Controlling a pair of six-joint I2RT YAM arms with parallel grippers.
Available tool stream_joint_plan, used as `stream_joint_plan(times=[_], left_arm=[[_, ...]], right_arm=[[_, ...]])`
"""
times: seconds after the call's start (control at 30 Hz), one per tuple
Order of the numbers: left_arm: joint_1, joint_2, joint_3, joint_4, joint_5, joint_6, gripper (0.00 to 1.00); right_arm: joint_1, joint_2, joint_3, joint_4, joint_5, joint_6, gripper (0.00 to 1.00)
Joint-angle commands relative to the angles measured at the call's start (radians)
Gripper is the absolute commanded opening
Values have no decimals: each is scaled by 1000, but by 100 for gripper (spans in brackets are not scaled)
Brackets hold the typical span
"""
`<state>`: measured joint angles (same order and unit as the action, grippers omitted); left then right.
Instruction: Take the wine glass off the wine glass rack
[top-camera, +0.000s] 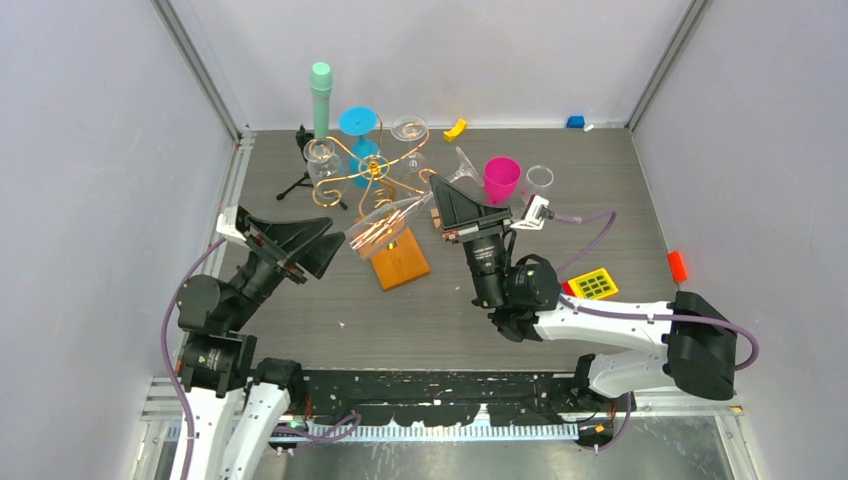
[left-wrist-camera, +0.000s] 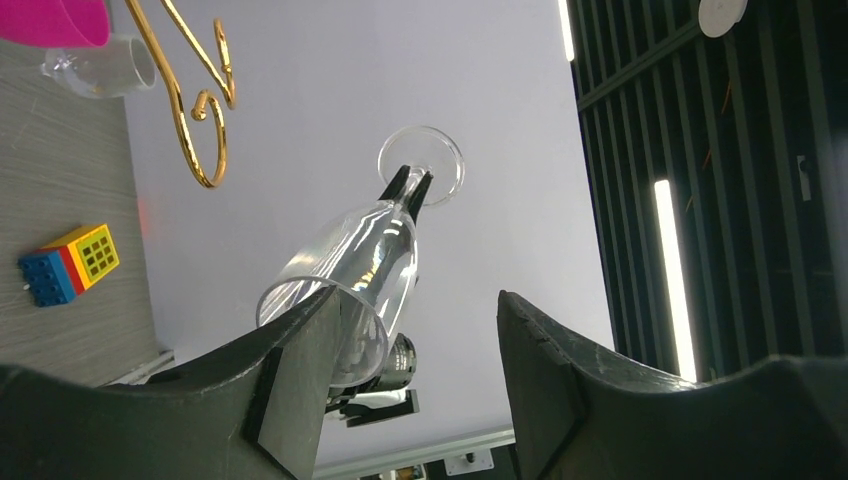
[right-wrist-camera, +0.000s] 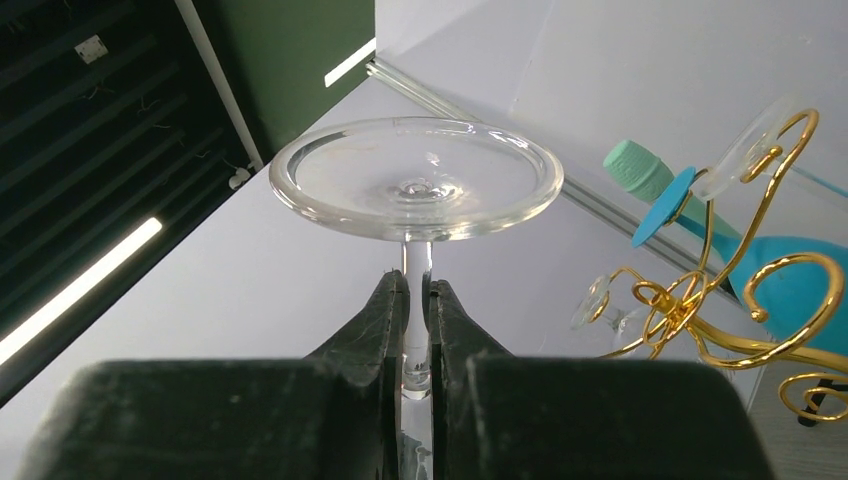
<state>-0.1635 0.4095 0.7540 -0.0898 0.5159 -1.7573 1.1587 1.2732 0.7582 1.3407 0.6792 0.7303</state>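
The clear wine glass (top-camera: 385, 225) hangs tilted in the air above the wooden base (top-camera: 400, 264) of the gold wire wine glass rack (top-camera: 372, 168). My right gripper (right-wrist-camera: 417, 285) is shut on its stem, just under the round foot (right-wrist-camera: 415, 180). The bowl (left-wrist-camera: 360, 270) points toward my left gripper (left-wrist-camera: 415, 300), which is open. The bowl's rim lies just beyond the tip of its left finger (left-wrist-camera: 300, 370), and the other finger stands well apart. In the top view the left gripper (top-camera: 325, 240) sits at the bowl's mouth and the right gripper (top-camera: 438, 197) at the stem.
Two more clear glasses (top-camera: 322, 160) and a blue one (top-camera: 360, 130) hang on the rack. A black tripod (top-camera: 300, 165) with a green bottle (top-camera: 320, 100) stands behind it. To the right are a pink cup (top-camera: 502, 178), a clear cup (top-camera: 540, 178), a yellow block (top-camera: 595, 285) and a red block (top-camera: 678, 265).
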Motion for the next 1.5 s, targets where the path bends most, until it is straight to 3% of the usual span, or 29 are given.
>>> stream_joint_plan(times=[0.0,0.33,0.47,0.6,0.77,0.97,1.03,1.17,1.23,1.47], left_arm=[[-3,-6,11,10,13,-11,61],[-3,5,31,31,35,-24,61],[-3,27,43,74,50,-29,56],[-3,52,44,104,61,-19,41],[-3,65,44,133,57,5,4],[-4,92,81,145,62,78,0],[-4,119,114,145,79,131,0],[-4,182,213,144,122,234,0],[-3,212,249,144,132,268,0],[-3,315,350,140,150,341,0]], right_arm=[[6,30,79,66,12,-50,0],[7,102,127,60,-21,-15,0],[5,125,125,58,-23,15,0],[6,133,124,57,-32,38,0],[6,114,105,56,-33,48,0],[7,79,94,38,-71,38,1],[7,66,90,27,-91,35,7],[6,19,68,-17,-105,44,33],[6,-6,60,-52,-106,48,41],[5,-102,24,-176,-119,61,58]])
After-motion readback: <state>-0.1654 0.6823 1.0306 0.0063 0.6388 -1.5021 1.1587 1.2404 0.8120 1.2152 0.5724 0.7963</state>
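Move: The rim of the wine glass lies some 5 cm to the right of the open left gripper, about 1 cm nearer the base and roughly 3 cm below its hand point. The rack's hub is about 18 cm ahead, 7 cm right and 8 cm below that gripper, with an empty front hook 7 cm ahead and 8 cm right. From the right hand, which already holds the stem, the left gripper is about 19 cm left and 8 cm back. Leftward about 3 cm, the right hand carries the stem-held glass so its rim reaches the nearly still left gripper, whose fingers shut across the bowl wall at the rim. The left hand then lifts about 7 cm, tipping its fingertips up some 15 degrees, while the right rises slightly, opens and backs off the stem by a couple of centimetres. ##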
